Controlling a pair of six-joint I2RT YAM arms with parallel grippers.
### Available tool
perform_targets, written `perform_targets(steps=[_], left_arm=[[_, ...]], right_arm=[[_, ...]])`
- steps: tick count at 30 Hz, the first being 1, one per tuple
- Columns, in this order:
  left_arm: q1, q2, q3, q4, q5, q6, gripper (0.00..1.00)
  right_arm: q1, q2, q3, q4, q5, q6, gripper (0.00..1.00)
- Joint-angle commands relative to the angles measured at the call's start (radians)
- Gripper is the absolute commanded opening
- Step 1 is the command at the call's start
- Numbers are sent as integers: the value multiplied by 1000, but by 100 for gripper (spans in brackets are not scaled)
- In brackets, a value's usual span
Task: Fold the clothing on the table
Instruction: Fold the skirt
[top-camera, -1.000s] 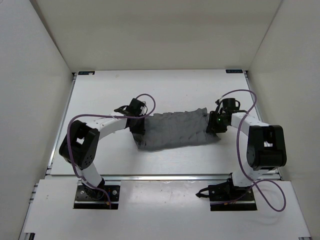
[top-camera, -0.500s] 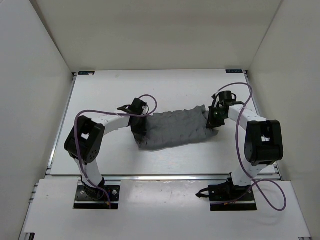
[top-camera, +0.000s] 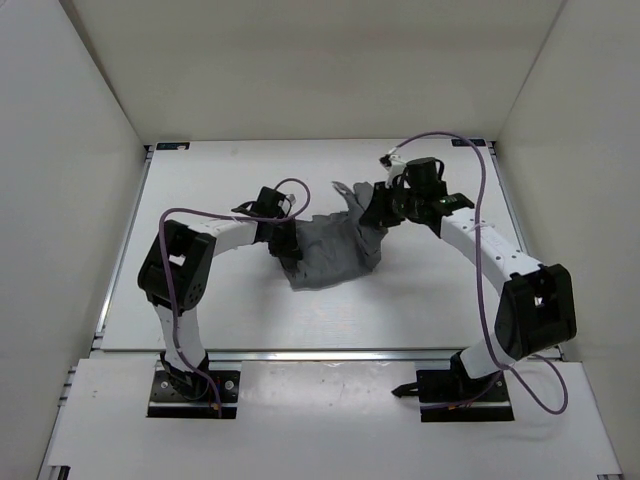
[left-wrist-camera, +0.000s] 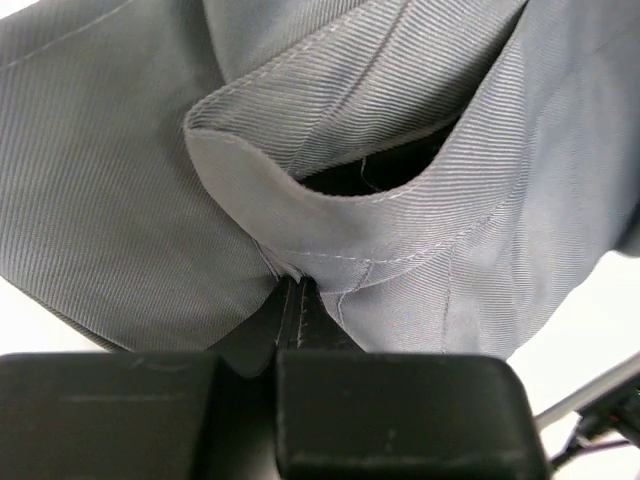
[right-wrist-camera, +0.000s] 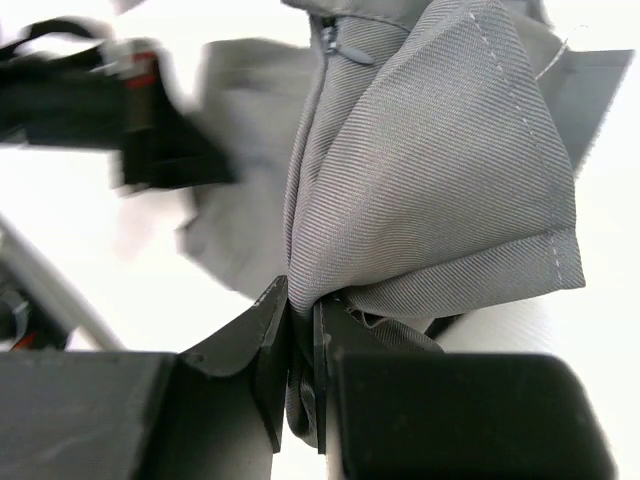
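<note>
The grey clothing (top-camera: 335, 252) lies bunched in the middle of the white table (top-camera: 430, 300), its right end lifted and drawn over toward the left. My left gripper (top-camera: 286, 242) is shut on the left edge; in the left wrist view the fingertips (left-wrist-camera: 292, 290) pinch a stitched hem of the clothing (left-wrist-camera: 420, 230). My right gripper (top-camera: 377, 207) holds the raised right end above the table. In the right wrist view its jaws (right-wrist-camera: 303, 315) clamp a thick fold of the clothing (right-wrist-camera: 440, 170), with a zipper end showing at the top.
White walls (top-camera: 90, 150) enclose the table on three sides, and metal rails (top-camera: 130, 230) run along its edges. Purple cables loop over both arms. The left arm (right-wrist-camera: 150, 130) shows blurred in the right wrist view.
The right gripper has closed on the clothing's right end, lifted it and carried it left and toward the back. The spread cloth has bunched up. The left gripper shut on the left edge.
</note>
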Motion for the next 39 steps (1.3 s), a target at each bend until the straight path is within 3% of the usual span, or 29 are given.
perform_targets(steps=[1, 17, 23, 25, 27, 32, 34, 39], left_arm=[[27, 48, 15, 44, 82, -9, 0], [51, 85, -6, 123, 213, -55, 0], [59, 94, -11, 110, 225, -54, 0], [73, 89, -17, 120, 234, -48, 0], [77, 83, -20, 116, 233, -49, 0], [114, 42, -26, 123, 293, -67, 6], [126, 12, -26, 124, 305, -69, 9], [191, -95, -38, 116, 300, -66, 41]], right_arm=[[72, -12, 19, 116, -121, 44, 0], [228, 200, 125, 274, -254, 165, 0], [253, 300, 157, 237, -280, 170, 1], [262, 329, 152, 231, -283, 170, 13], [256, 344, 159, 228, -308, 185, 38], [242, 309, 220, 182, -308, 166, 74], [219, 272, 232, 171, -288, 168, 79], [140, 130, 159, 196, -196, 166, 77]])
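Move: The right hand holds the skirt's raised right end; the skirt's left half, over which it goes, lies about 12 cm left, 3 cm back and 15 cm below. The edge pinned by the left fingers is some 18 cm left and 3 cm back of the right hand. From the left hand, the middle of that left half is about 6 cm right, level ahead and at the same height. The right hand swings the skirt's end about 14 cm left, lowers and releases it, rises; the left opens. ##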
